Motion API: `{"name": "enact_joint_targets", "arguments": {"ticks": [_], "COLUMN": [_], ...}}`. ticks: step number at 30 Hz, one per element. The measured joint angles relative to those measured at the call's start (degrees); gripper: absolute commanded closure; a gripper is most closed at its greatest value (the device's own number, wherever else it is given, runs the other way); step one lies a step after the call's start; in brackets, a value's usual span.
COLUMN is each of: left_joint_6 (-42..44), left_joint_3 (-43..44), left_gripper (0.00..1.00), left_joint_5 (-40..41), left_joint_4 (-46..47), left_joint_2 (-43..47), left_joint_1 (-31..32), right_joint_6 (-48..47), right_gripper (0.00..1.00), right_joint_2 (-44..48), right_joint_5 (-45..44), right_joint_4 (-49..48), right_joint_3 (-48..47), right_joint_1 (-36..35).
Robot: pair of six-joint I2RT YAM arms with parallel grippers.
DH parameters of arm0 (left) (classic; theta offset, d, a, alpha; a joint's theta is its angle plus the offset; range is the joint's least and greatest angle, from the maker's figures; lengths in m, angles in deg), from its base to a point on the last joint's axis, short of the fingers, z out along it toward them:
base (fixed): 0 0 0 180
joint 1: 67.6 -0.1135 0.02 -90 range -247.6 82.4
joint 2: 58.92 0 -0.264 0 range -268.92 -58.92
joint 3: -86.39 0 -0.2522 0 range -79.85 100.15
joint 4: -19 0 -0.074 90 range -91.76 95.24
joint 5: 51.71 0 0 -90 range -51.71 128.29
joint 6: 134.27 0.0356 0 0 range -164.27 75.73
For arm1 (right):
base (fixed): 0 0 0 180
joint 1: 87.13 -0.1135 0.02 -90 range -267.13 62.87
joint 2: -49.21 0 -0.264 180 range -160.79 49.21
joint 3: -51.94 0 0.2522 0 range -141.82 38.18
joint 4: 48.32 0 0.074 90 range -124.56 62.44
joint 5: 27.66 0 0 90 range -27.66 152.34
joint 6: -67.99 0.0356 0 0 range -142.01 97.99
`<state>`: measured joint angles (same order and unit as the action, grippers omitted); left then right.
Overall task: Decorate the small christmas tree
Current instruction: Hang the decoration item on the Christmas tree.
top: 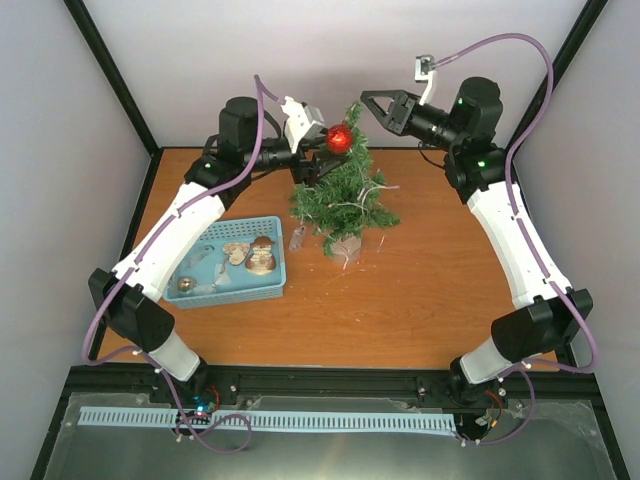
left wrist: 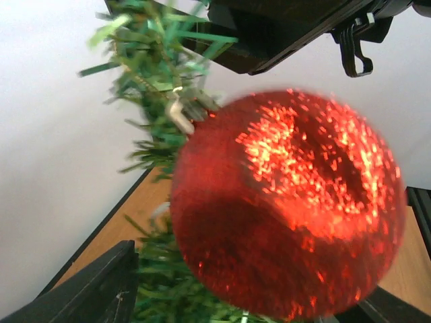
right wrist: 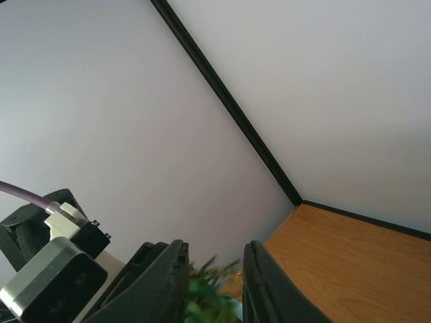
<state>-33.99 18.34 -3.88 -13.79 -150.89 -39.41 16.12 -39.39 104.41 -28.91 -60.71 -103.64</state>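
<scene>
The small christmas tree (top: 345,195) stands at the middle back of the wooden table, dark green with a pale base. A glittery red ball (top: 339,138) hangs near its top; in the left wrist view this red ball (left wrist: 289,202) fills the frame, its cap hooked into a branch (left wrist: 180,111). My left gripper (top: 322,152) is open around the ball, and its left finger (left wrist: 101,282) stands apart from it. My right gripper (top: 374,104) is open at the tree's tip, with blurred green needles (right wrist: 209,293) between its fingers (right wrist: 168,279).
A blue basket (top: 272,285) with several ornaments sits left of the tree. A small pale ornament (top: 297,238) lies on the table beside the tree's base. Black frame posts and white walls close in the back corners.
</scene>
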Motion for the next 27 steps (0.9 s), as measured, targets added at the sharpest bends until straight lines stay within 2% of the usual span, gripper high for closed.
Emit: {"name": "enact_joint_targets", "arguments": {"ticks": [3, 7, 14, 15, 16, 22, 27], "left_joint_6": [0.17, 0.24, 0.39, 0.42, 0.42, -0.46, -3.10], "left_joint_3": [-0.02, -1.29, -5.86, -6.43, -7.19, -13.14, -21.46], "left_gripper": [0.34, 0.31, 0.26, 0.25, 0.24, 0.16, 0.16], "left_joint_5": [0.26, 0.70, 2.23, 2.51, 2.97, 8.41, 16.98], "left_joint_4": [-0.37, -0.37, -0.33, -0.31, -0.26, -0.20, 0.61], "left_joint_2": [0.13, 1.36, 5.55, 6.19, 6.97, 13.53, 21.35], "left_joint_1": [0.00, 0.00, 0.00, 0.00, 0.00, 0.00, 0.00], "right_joint_6": [-0.31, -1.03, -2.21, -2.36, -2.80, -6.69, -10.14], "right_gripper": [0.64, 0.48, 0.29, 0.18, 0.02, 0.00, 0.00], "right_joint_2": [0.20, 0.24, 0.37, 0.44, 0.59, 4.28, 12.79], "right_joint_5": [0.00, -0.09, -0.90, -0.94, -1.07, -3.21, -6.75], "right_joint_4": [0.22, 0.87, 2.80, 3.02, 3.43, 6.99, 7.39], "right_joint_3": [0.00, 0.00, -0.02, -0.02, -0.02, 1.68, 10.34], "right_joint_1": [0.02, 0.07, 0.61, 0.79, 0.98, 2.16, 3.80]}}
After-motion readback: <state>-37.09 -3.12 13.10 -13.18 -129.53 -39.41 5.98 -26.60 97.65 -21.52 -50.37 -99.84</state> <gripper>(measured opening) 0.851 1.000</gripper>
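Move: Hanging on the tree, the red ball already sits between and just above the left hand's open fingers, about 2 cm to its right and 3 cm higher. The treetop is some 3 cm ahead of that hand, 4 cm to its right and 6 cm above; the tree's pot stands about 9 cm back, 1 cm to the right and 33 cm below. From the right hand, the ball is roughly 6 cm to the left, 4 cm back and 5 cm lower. Backing off the hung red ball, the left hand opens its fingers further and draws away to its left, about 7 cm, and back about 4 cm, sinking slightly late on and swinging counter-clockwise. The right hand, first almost still while its nearly shut fingers spread fully, then pulls away from the treetop to the right and back, some 6 cm, turning a little clockwise. ##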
